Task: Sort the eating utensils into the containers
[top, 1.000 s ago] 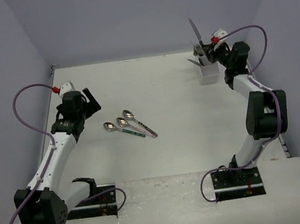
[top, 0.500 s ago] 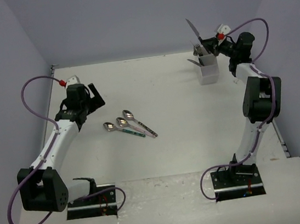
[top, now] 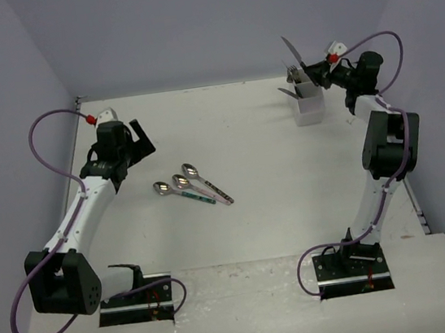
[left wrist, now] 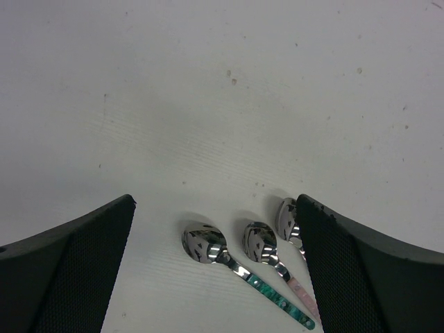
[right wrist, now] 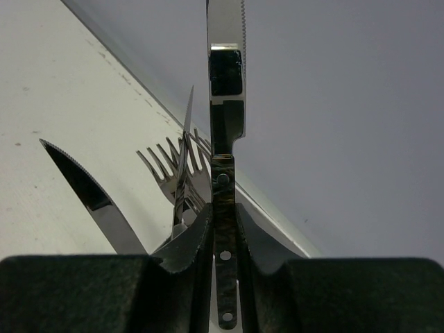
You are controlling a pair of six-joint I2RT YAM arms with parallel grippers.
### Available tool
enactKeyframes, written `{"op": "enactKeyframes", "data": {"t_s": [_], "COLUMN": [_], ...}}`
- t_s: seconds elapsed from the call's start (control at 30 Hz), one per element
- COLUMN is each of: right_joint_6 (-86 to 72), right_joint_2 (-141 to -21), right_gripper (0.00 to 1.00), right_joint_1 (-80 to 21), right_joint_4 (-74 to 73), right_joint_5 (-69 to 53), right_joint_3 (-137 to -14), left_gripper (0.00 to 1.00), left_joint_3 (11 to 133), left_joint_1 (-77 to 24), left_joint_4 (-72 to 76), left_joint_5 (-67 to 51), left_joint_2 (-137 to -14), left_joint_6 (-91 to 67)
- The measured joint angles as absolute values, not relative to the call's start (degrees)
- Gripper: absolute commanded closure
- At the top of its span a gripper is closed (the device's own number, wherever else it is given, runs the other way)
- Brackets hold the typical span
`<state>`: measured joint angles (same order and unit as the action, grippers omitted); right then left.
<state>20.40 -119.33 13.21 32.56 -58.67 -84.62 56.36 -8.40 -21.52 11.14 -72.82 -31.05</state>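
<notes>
A white container (top: 309, 108) stands at the back right with forks (right wrist: 173, 166) and a knife (right wrist: 83, 189) upright in it. My right gripper (top: 315, 75) is just above its rim, shut on the dark patterned handle of another knife (right wrist: 225, 83), whose blade (top: 293, 50) points up. Three spoons lie side by side left of centre: a teal-handled one (left wrist: 203, 242), a pink-handled one (left wrist: 259, 241) and a third (left wrist: 288, 216) partly hidden behind my right-hand finger. My left gripper (left wrist: 215, 200) hovers open above and just behind them.
Purple walls enclose the white table (top: 254, 154) on three sides. The container stands close to the back wall. Both arm bases are bolted at the near edge.
The left arm has reached farther back and settled over the spoons. The right wrist has swung right and back, and the knife has stayed upright over the container.
</notes>
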Motion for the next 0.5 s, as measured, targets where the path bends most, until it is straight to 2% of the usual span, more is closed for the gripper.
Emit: {"op": "enactKeyframes", "data": {"t_s": [0.1, 0.2, 0.3, 0.33, 0.47, 0.5], "right_joint_6": [20.45, 20.45, 20.49, 20.51, 20.67, 20.64], "right_joint_2": [-119.85, -120.62, -120.81, -120.81, -120.81, -120.79], "right_gripper": [0.81, 0.73, 0.70, 0.62, 0.50, 0.42], "right_joint_1": [13.30, 13.30, 13.28, 13.28, 13.30, 13.30], "right_joint_4": [32.47, 32.16, 31.03, 31.05, 30.55, 30.63], "right_joint_5": [-58.72, -58.74, -58.76, -58.67, -58.24, -58.19], "right_joint_3": [-84.62, -84.64, -84.64, -84.64, -84.62, -84.58], "left_gripper": [0.00, 0.00, 0.00, 0.00, 0.00, 0.00], "left_joint_3": [56.77, 56.90, 56.90, 56.90, 56.90, 56.90], "left_joint_1": [-8.40, -8.40, -8.40, -8.40, -8.40, -8.40], "left_joint_4": [-21.52, -21.52, -21.96, -22.02, -22.11, -22.15], "left_joint_5": [11.14, 11.11, 11.11, 11.11, 11.09, 11.09], "left_joint_2": [-72.82, -72.82, -72.82, -72.82, -72.82, -72.82], "left_joint_6": [-31.03, -31.05, -31.07, -31.09, -31.11, -31.11]}}
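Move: The right fingers still have the dark-handled knife upright over the white container, whose middle is about 2 cm back from this hand and some 14 cm below. The forks stand roughly 2 cm ahead and 5 cm to the left, 8 cm lower; the leaning knife is about 6 cm left, 2 cm back and 7 cm lower. From the left hand the container lies far off, some 19 cm ahead and 59 cm to the right, 11 cm down. Let the dark-handled knife go into the container: lower the right gripper about 2 cm, almost straight down, and keep opening the fingers, faster once it has stopped sinking, from slightly ajar to roughly half open, so the pads come free of the handle. Hold the hand level over the compartments, without turning it. ##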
